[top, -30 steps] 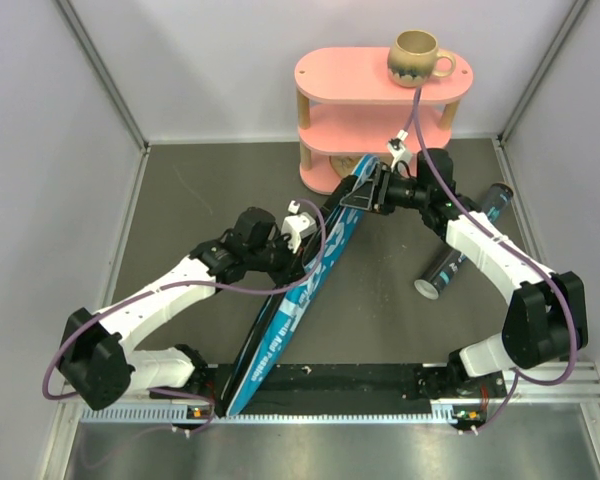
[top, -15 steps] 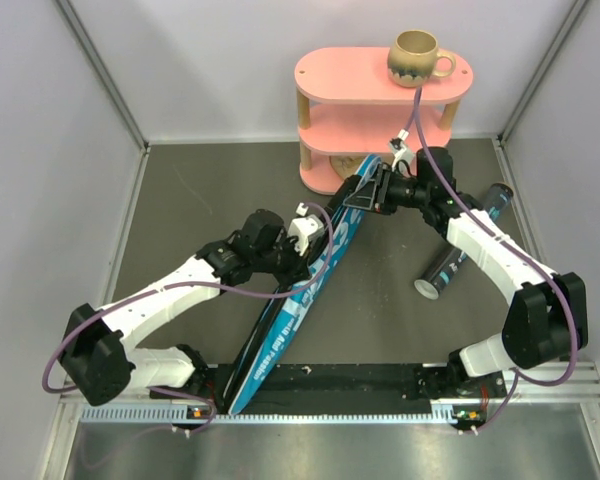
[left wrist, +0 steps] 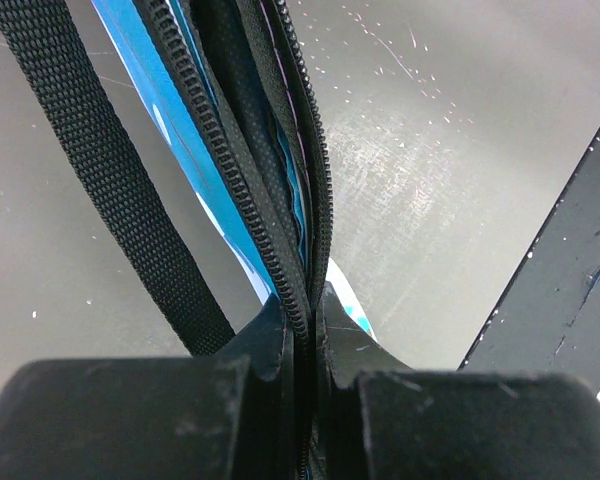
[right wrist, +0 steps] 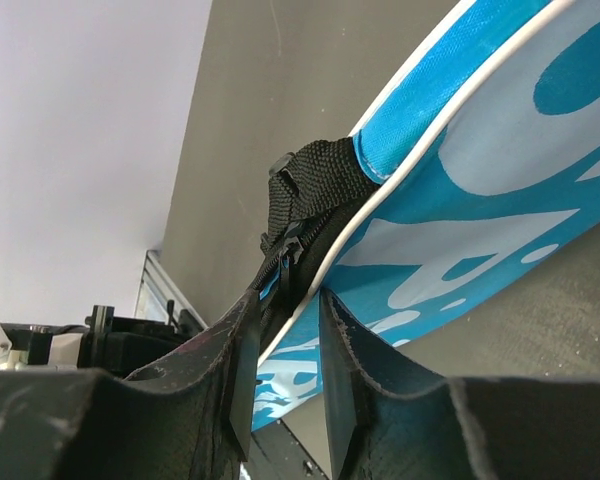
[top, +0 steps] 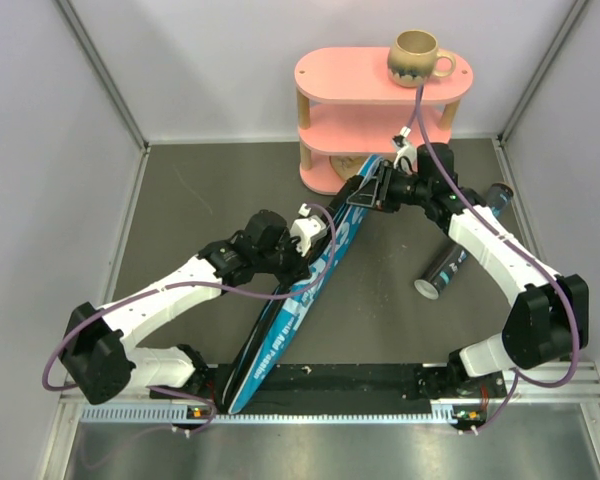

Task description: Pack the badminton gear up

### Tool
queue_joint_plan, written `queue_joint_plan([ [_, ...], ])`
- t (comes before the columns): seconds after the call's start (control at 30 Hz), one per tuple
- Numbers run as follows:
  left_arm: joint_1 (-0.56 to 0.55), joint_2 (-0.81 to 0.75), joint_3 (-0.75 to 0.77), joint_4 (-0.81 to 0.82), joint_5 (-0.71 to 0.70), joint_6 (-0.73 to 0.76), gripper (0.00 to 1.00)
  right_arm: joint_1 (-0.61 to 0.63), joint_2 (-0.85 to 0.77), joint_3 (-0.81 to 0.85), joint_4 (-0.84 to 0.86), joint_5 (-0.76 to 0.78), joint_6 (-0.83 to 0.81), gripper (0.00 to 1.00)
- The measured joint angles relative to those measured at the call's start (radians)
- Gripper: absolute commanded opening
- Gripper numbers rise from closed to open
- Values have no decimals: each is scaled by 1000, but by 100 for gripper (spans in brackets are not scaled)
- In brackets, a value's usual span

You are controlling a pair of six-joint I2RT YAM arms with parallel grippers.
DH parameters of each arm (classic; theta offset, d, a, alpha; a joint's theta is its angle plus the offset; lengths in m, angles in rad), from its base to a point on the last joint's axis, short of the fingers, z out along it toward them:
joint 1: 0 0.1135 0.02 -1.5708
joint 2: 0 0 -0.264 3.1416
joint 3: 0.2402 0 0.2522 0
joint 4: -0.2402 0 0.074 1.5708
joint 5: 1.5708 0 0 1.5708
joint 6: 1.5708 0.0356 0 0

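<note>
The blue racket cover [top: 302, 300] stands on its long edge, running from the near rail up to the pink shelf. My left gripper [top: 316, 230] is shut on the cover's zipper edge [left wrist: 250, 170] about halfway along, and a black strap [left wrist: 100, 170] hangs beside it. My right gripper [top: 366, 190] is at the cover's far upper end, its jaws part open around the white-piped edge [right wrist: 310, 240] below the black strap loop [right wrist: 315, 180]. The blue and white printed side [right wrist: 480, 200] faces the right wrist view. A long black tube [top: 458, 255] lies on the table to the right, under the right arm.
The pink three-tier shelf [top: 380, 85] stands at the back, right behind the cover's tip. A beige mug [top: 417, 55] sits on its top tier. A black rail [top: 360, 380] runs along the near edge, and grey walls close in both sides.
The right gripper's jaws have narrowed onto the cover's upper end. The left gripper has barely moved, still clamped on the zipper edge.
</note>
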Motion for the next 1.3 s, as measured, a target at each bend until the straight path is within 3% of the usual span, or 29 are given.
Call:
queue_joint_plan([
  [0.33,-10,0,0,0,-18,1,0,0,0,19,-24,17,-3,28],
  [0.73,-43,0,12,-16,-73,1,0,0,3,58,-79,39,-20,14],
  [0.83,-49,0,13,-18,-87,1,0,-2,5,58,-84,40,-21,7],
  [0.87,-50,0,13,-18,-91,1,0,-2,8,59,-85,40,-21,0],
  [1.3,-62,17,35,-34,-172,-58,0,76,5,66,-87,71,-47,0],
])
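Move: The zip pull on the bag's black edge sits just beyond my right fingertips, roughly 1 cm ahead, 1 cm left and a touch lower. The strap buckle is about 3 cm ahead and 3 cm left. The pink shelf stands some 17 cm ahead and 5 cm right, its middle about 10 cm lower. From my left hand, the zip pull is about 13 cm ahead, 9 cm right and 8 cm higher. I close my part-open right fingers fully at the zip pull while easing less than 1 cm up and to the right, then draw the shut fingertips about 3 cm left and back along the bag's zipped edge, towards my left hand. My left hand keeps its pinch on the bag and stays nearly in place, turning some 5 degrees counter-clockwise. ##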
